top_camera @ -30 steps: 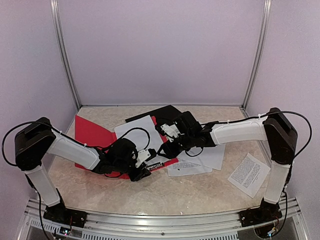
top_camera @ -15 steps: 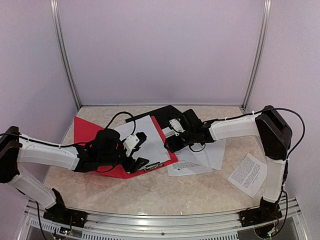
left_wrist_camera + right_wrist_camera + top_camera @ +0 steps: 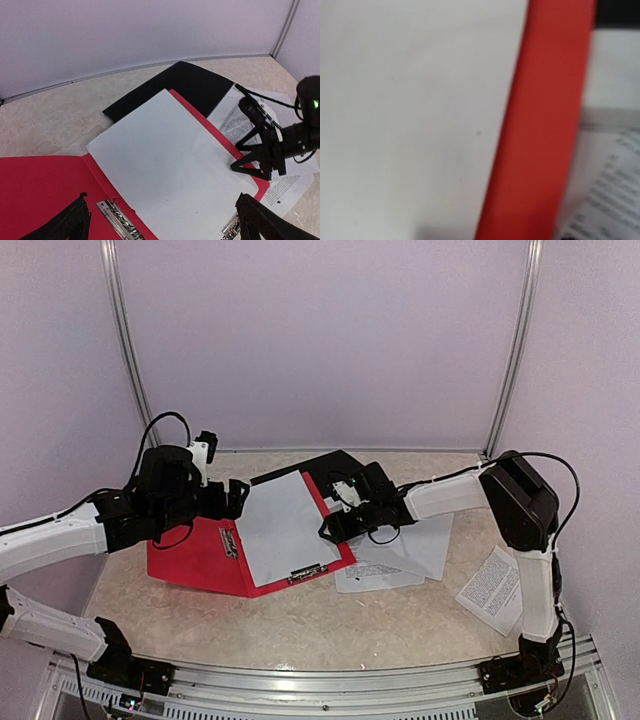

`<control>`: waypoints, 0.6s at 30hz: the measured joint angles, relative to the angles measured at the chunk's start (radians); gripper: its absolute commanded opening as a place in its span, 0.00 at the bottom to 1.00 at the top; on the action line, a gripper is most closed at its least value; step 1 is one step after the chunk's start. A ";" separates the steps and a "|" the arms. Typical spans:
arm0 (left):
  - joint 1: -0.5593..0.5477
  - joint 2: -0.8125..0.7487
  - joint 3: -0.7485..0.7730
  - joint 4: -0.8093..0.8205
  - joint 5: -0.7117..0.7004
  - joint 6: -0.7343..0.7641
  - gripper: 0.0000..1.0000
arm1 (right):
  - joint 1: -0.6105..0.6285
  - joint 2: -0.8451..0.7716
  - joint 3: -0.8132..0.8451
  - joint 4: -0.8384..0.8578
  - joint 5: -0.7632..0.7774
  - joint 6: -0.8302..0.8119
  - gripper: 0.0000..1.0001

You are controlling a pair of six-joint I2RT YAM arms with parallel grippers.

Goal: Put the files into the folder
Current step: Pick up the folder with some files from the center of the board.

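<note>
An open red folder (image 3: 195, 550) lies on the table left of centre, with metal clips (image 3: 118, 223) along its spine and at its near edge. One blank white sheet of the files (image 3: 285, 525) lies flat on its right half. My left gripper (image 3: 238, 495) hangs above the folder's spine, wide open and empty; the left wrist view shows its fingertips (image 3: 75, 224) far apart over the sheet (image 3: 170, 160). My right gripper (image 3: 235, 157) is open, its tips down at the sheet's right edge on the red cover (image 3: 540, 125). Printed files (image 3: 400, 558) lie right of the folder.
A black folder (image 3: 312, 468) lies behind the red one, partly under it. A smaller printed sheet (image 3: 497, 588) lies alone near the right arm's base. Walls and metal posts close the table at the back and sides.
My left arm has lifted and drawn back to the left off the folder's near edge, opening its jaws wide. My right gripper has lowered slightly and opened. The blank sheet now lies uncovered.
</note>
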 measured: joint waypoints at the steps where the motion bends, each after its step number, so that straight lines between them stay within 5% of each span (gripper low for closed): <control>1: 0.030 -0.021 0.021 -0.042 -0.019 -0.042 0.99 | -0.003 0.008 0.001 0.005 -0.014 0.002 0.63; 8: 0.235 -0.170 0.038 -0.272 -0.114 -0.264 0.99 | -0.010 0.032 0.004 0.048 -0.093 0.022 0.32; 14: 0.281 -0.195 0.007 -0.357 -0.122 -0.338 0.99 | -0.027 0.031 0.019 0.053 -0.148 0.013 0.01; 18: 0.281 -0.180 0.000 -0.379 -0.122 -0.358 0.99 | -0.037 0.023 0.014 0.053 -0.177 0.015 0.00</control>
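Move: The folder's right red margin lies right at the right fingertips, only about 2 cm below them. The middle of the white files is some 11 cm to that hand's left and level with it. The black folder is about 19 cm farther out and 4 cm left, the printed sheets roughly 10 cm back and 11 cm right. From the raised left hand, the right margin is about 9 cm ahead, 23 cm right and 20 cm below. At the folder's right margin the right hand shuts its fingers, from about two-thirds open to fully closed, edging some 1 cm left and lifting slightly after a small dip. The left hand, wide open and touching nothing, swings about 15 cm left away from the files, over the red cover, turning some 30 degrees counter-clockwise. ##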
